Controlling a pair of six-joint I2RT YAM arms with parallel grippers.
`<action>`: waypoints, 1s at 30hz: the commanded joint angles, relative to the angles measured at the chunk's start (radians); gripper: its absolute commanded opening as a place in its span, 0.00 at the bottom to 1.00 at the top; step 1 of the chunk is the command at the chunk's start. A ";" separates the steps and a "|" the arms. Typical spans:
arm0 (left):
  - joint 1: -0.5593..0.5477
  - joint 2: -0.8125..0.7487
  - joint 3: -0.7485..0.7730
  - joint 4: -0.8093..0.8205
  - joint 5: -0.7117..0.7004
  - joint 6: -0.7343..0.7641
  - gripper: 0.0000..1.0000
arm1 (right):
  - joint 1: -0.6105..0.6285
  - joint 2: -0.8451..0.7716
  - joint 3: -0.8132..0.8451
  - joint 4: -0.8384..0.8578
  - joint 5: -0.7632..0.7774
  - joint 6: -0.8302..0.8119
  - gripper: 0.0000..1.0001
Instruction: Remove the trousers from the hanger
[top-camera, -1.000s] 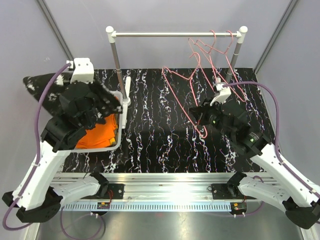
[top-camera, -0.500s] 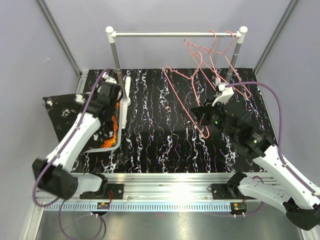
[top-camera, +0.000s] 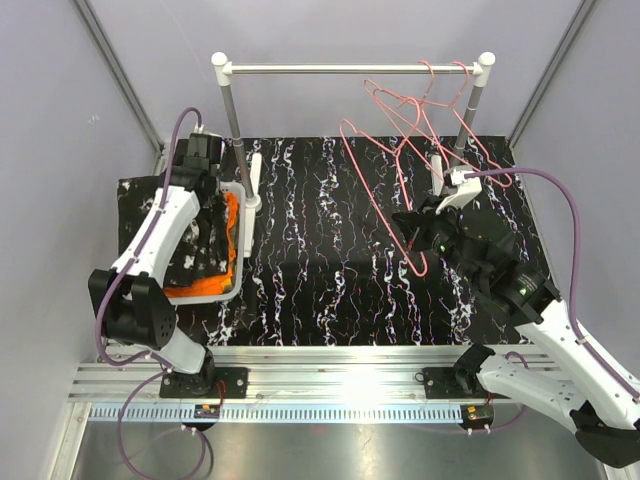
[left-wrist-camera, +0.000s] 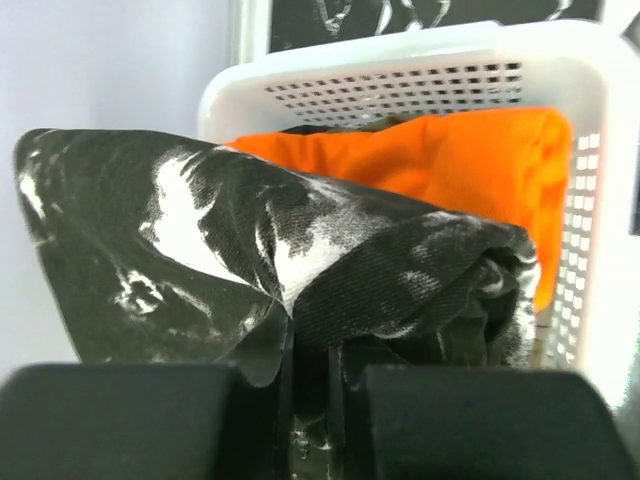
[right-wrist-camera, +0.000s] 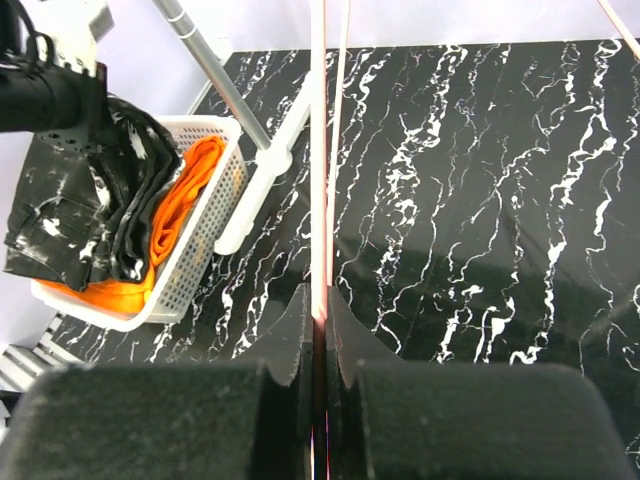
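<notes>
The black trousers with white splashes (top-camera: 185, 250) hang over the white basket (top-camera: 243, 235), and my left gripper (top-camera: 205, 188) is shut on a fold of them. The left wrist view shows the cloth (left-wrist-camera: 260, 270) pinched between the two fingers at the gripper (left-wrist-camera: 310, 375). Beneath lie bright orange trousers (left-wrist-camera: 440, 160) inside the basket (left-wrist-camera: 400, 70). My right gripper (top-camera: 412, 232) is shut on the lower wire of a bare pink hanger (top-camera: 385, 190), which runs up from the jaws in the right wrist view (right-wrist-camera: 320, 250). The hanger's hook is off the rail (top-camera: 340, 69).
Several more pink hangers (top-camera: 425, 100) hang empty at the rail's right end. The rail's left post (top-camera: 235, 130) stands right beside the basket. The black marbled tabletop (top-camera: 320, 270) lies between the arms. Grey walls close in on both sides.
My left arm has come down and carried the black trousers over the basket. My right gripper has shifted slightly right with the hanger.
</notes>
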 joint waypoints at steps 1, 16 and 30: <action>-0.008 0.002 0.086 0.022 0.165 -0.073 0.22 | 0.001 0.000 0.031 0.016 0.038 -0.027 0.00; 0.216 -0.291 -0.079 0.079 0.310 -0.421 0.99 | 0.001 0.130 0.123 0.030 0.188 -0.165 0.00; 0.367 -0.196 -0.561 0.247 0.481 -0.837 0.99 | -0.196 0.449 0.411 0.064 0.081 -0.147 0.00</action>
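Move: The left hand pinches the black-and-white trousers over the basket, whose middle lies about 6 cm back, level sideways and some 14 cm below. The orange trousers' visible strip is 7 cm back and 7 cm right, equally low; the rack's left foot stands 7 cm ahead, 15 cm right, 19 cm down. The right hand holds an empty hanger; its rail spot is about 22 cm ahead, 4 cm left and 20 cm up, with the rack's right upright 22 cm ahead and 12 cm right, mid-height 5 cm below the hand. Slipping about 5 cm to its right, the left hand opens wide and lets go of the black-and-white trousers, rises some 11 cm, swings left, then drops about 20 cm down onto them, fingers still spread, rolling some 50 degrees counter-clockwise. Meanwhile the right hand, after a slow start, carries the still-pinched hanger about 11 cm forward towards the rail, turning its fingers slightly to the right. ##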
